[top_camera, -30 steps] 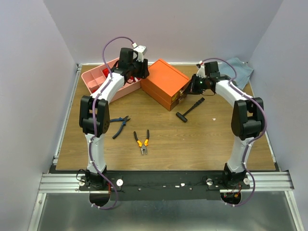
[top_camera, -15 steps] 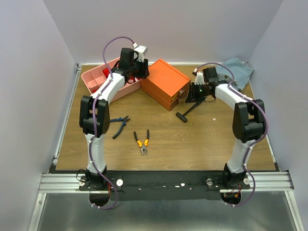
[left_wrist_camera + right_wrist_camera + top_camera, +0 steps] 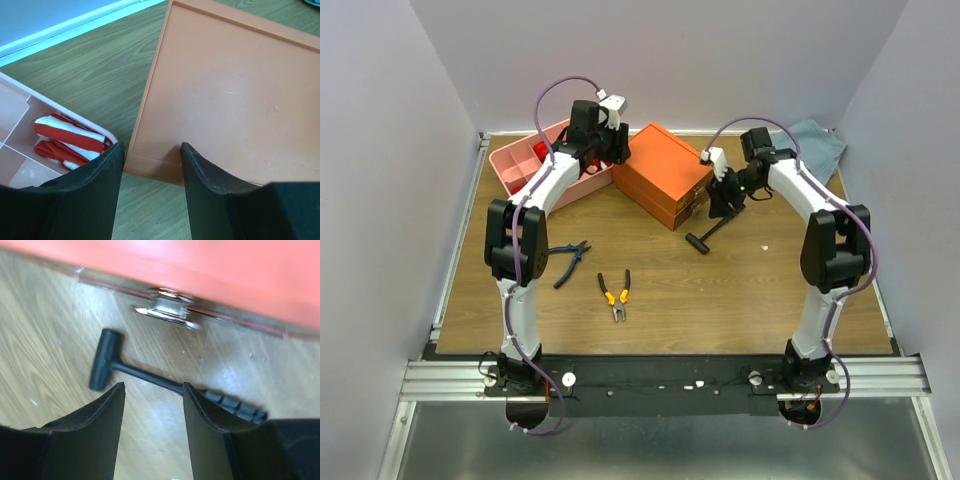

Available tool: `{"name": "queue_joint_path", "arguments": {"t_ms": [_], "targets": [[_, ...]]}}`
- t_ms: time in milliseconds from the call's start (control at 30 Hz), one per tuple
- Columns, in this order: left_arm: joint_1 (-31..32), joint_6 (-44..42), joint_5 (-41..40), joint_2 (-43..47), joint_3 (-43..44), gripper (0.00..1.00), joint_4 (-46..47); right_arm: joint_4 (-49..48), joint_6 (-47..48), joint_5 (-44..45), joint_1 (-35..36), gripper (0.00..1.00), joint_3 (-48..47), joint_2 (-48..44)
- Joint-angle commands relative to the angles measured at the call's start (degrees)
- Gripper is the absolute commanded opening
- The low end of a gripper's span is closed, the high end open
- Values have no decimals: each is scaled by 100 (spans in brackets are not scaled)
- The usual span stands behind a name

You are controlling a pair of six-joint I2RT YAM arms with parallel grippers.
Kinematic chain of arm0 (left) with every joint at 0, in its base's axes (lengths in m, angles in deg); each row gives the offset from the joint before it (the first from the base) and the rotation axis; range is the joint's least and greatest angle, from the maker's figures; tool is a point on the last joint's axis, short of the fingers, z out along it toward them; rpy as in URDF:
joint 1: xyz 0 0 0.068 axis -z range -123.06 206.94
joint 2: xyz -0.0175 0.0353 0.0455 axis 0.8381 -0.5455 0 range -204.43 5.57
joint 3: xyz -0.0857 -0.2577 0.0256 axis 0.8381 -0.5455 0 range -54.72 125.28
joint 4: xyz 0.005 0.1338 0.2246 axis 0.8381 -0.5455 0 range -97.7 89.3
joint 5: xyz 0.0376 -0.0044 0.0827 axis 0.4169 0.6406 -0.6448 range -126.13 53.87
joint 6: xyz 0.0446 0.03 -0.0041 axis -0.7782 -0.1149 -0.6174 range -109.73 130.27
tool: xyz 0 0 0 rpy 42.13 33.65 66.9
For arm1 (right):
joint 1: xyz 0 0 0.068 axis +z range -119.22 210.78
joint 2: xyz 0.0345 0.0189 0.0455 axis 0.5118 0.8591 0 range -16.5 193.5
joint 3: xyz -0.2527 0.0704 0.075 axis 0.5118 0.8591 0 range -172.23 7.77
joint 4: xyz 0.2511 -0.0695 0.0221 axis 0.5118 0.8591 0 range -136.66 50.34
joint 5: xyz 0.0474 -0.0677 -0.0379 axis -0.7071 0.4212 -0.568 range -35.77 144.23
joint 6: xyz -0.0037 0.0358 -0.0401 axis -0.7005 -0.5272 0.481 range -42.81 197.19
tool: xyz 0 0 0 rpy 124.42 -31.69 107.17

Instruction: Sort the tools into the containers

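The black hammer lies on the table just right of the orange box. My right gripper hovers over the hammer's handle end, open and empty. In the right wrist view the hammer crosses just ahead of the right gripper, below the box's metal latch. My left gripper hangs open and empty between the pink tray and the box. Its wrist view shows the left gripper over the box's near corner. Blue-handled pliers and orange-handled pliers lie on the table in front.
A red and white striped item lies in a compartment of the pink tray. A blue-grey cloth sits at the back right corner. Walls close in the table at the back and both sides.
My right gripper went from shut to open and turned from the box's side toward the hammer. The left arm has not moved.
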Motion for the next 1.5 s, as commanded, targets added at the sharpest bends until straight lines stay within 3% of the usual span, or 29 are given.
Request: {"name": "queue_joint_path", "arguments": {"t_ms": [0, 100, 200, 600, 800, 1000, 1133, 1300, 1467], "targets": [[225, -69, 157, 164, -181, 57, -503, 1627, 3048, -478, 47, 57, -587, 488], [225, -87, 149, 226, -278, 57, -520, 2139, 4121, -356, 99, 57, -763, 576], [225, -70, 140, 296, -374, 57, -512, 2062, 4809, 66, 187, 58, -536, 507], [207, -87, 96, 322, -366, 57, -520, 1728, 5594, 989, 548, 54, -403, 936], [181, -78, 69, 278, -199, 57, -529, 2271, 5532, 1209, 600, 48, -1141, 1428], [172, -61, 78, 278, -181, 57, -520, 2378, 5910, 1614, 627, 39, -844, 1412], [181, -43, 87, 261, -164, 57, -503, 2080, 6156, 1798, 662, 14, -81, 1026], [163, -8, 87, 226, -59, 57, -468, 2043, 5999, 1123, 653, 4, 458, 33], [155, 54, 131, 208, 135, 57, -441, 2596, 5147, -552, 609, 1, -513, -706]]}}
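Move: The hammer lies just under my right hand: its middle is about 2 cm back, 2 cm to the right and 9 cm below, the head pointing back-left and the handle forward-right. The orange box's middle is some 7 cm ahead and 12 cm to the left, 3 cm below; the blue cloth lies about 15 cm ahead and 19 cm to the right, 8 cm below. From my left hand the hammer is roughly 14 cm back, 24 cm to the right and 16 cm below. I lower my right hand about 8 cm onto the hammer, edging back a little and turning it some 55 degrees counter-clockwise as the fingers steepen. There I pinch the handle just below the head, then draw back towards my base about 5 cm, rising some 3 cm. My left hand, still astride the orange box's near-left corner, eases back about a centimetre. ##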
